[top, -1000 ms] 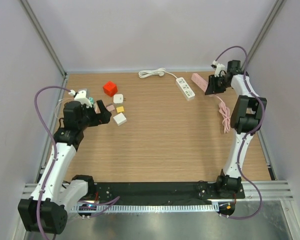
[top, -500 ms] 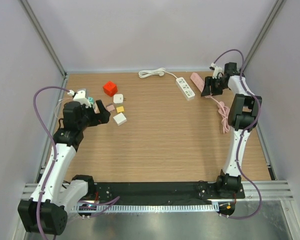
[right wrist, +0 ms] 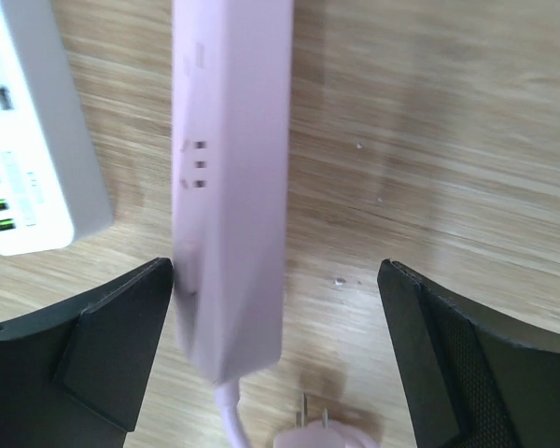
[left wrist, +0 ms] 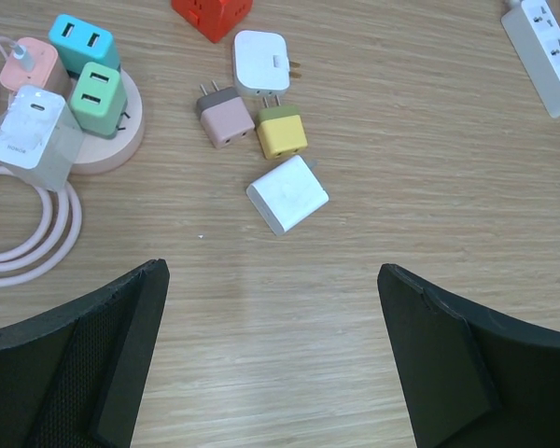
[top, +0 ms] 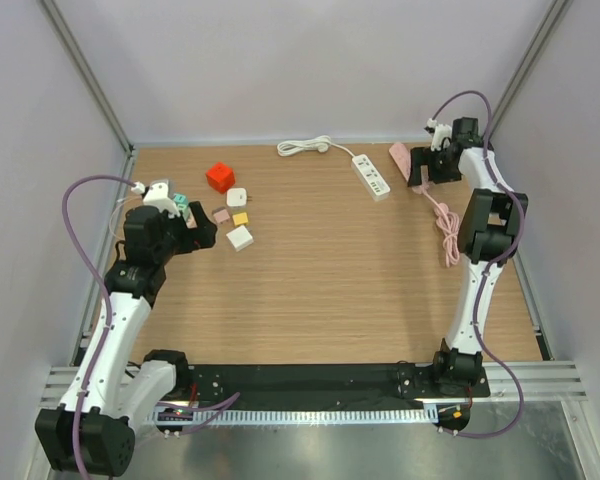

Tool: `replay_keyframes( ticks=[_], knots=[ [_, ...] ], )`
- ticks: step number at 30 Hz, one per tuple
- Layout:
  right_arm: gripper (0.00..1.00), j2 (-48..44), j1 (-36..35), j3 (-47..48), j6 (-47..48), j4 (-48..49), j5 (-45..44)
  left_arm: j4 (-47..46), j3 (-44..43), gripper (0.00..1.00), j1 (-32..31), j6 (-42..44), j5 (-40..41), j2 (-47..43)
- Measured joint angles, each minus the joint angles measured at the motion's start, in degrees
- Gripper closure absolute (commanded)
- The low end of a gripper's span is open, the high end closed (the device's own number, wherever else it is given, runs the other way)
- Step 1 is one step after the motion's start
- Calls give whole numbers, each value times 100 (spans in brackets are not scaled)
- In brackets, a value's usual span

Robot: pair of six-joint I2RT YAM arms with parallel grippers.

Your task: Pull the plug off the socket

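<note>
A pink power strip (right wrist: 229, 168) lies at the back right of the table, also visible from above (top: 401, 160). My right gripper (right wrist: 275, 266) is open around its cable end, and the strip sits close to the left finger (right wrist: 93, 355). A pink plug (right wrist: 331, 437) lies loose on the wood just below the strip, its two prongs bare. At the far left a round pink socket (left wrist: 121, 145) carries teal, green, white and pink plugs. My left gripper (left wrist: 271, 271) hangs open over bare wood, short of the socket, holding nothing.
A white power strip (top: 371, 175) with a coiled white cord lies left of the pink one. A pink cable (top: 448, 225) runs along the right edge. A red cube (top: 219, 177) and several small loose adapters (left wrist: 287, 194) lie near the left gripper.
My right gripper has gone from partly closed to wide open at the pink strip's end and shifted slightly. The left arm has barely moved.
</note>
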State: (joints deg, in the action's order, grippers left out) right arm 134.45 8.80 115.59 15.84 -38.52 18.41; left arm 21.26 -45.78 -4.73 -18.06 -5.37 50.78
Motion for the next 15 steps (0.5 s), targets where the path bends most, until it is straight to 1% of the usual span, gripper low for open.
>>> replay_keyframes(
  ticks=[3, 8, 11, 15],
  knots=[
    [0, -350, 0, -48, 46, 28, -4, 0, 20, 2, 0, 31, 44, -44],
    [0, -1252, 7, -380, 57, 168, 195, -4, 44, 2, 0, 37, 133, -105],
    [0, -1770, 11, -719, 52, 264, 404, -15, 83, 2, 0, 44, 188, -149],
    [0, -2378, 11, -1471, -2, 363, 975, -17, 111, 0, 0, 48, 293, -188]
  ],
)
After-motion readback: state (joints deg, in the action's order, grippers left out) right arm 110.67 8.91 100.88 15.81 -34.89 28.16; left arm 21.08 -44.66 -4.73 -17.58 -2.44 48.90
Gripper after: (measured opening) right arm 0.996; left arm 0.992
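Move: My open right hand is low over the pink socket strip. The strip's middle is about 5 cm ahead, 6 cm to the left and 3 cm below, and its cord end is nearly between my fingers. The white power strip lies roughly 16 cm to this hand's left and level with it, the pink cord's plug some 10 cm back and 1 cm to the right. From my left hand the pink strip is about 28 cm ahead, 54 cm to the right and 19 cm below. I lift my right hand quickly off the cord end of the pink strip, some 13 cm up, fingers staying wide open and empty. As the rise tails off I draw back and a little to the left, about 5 cm back in all, while the wrist tips the fingers up by roughly 15 degrees. ##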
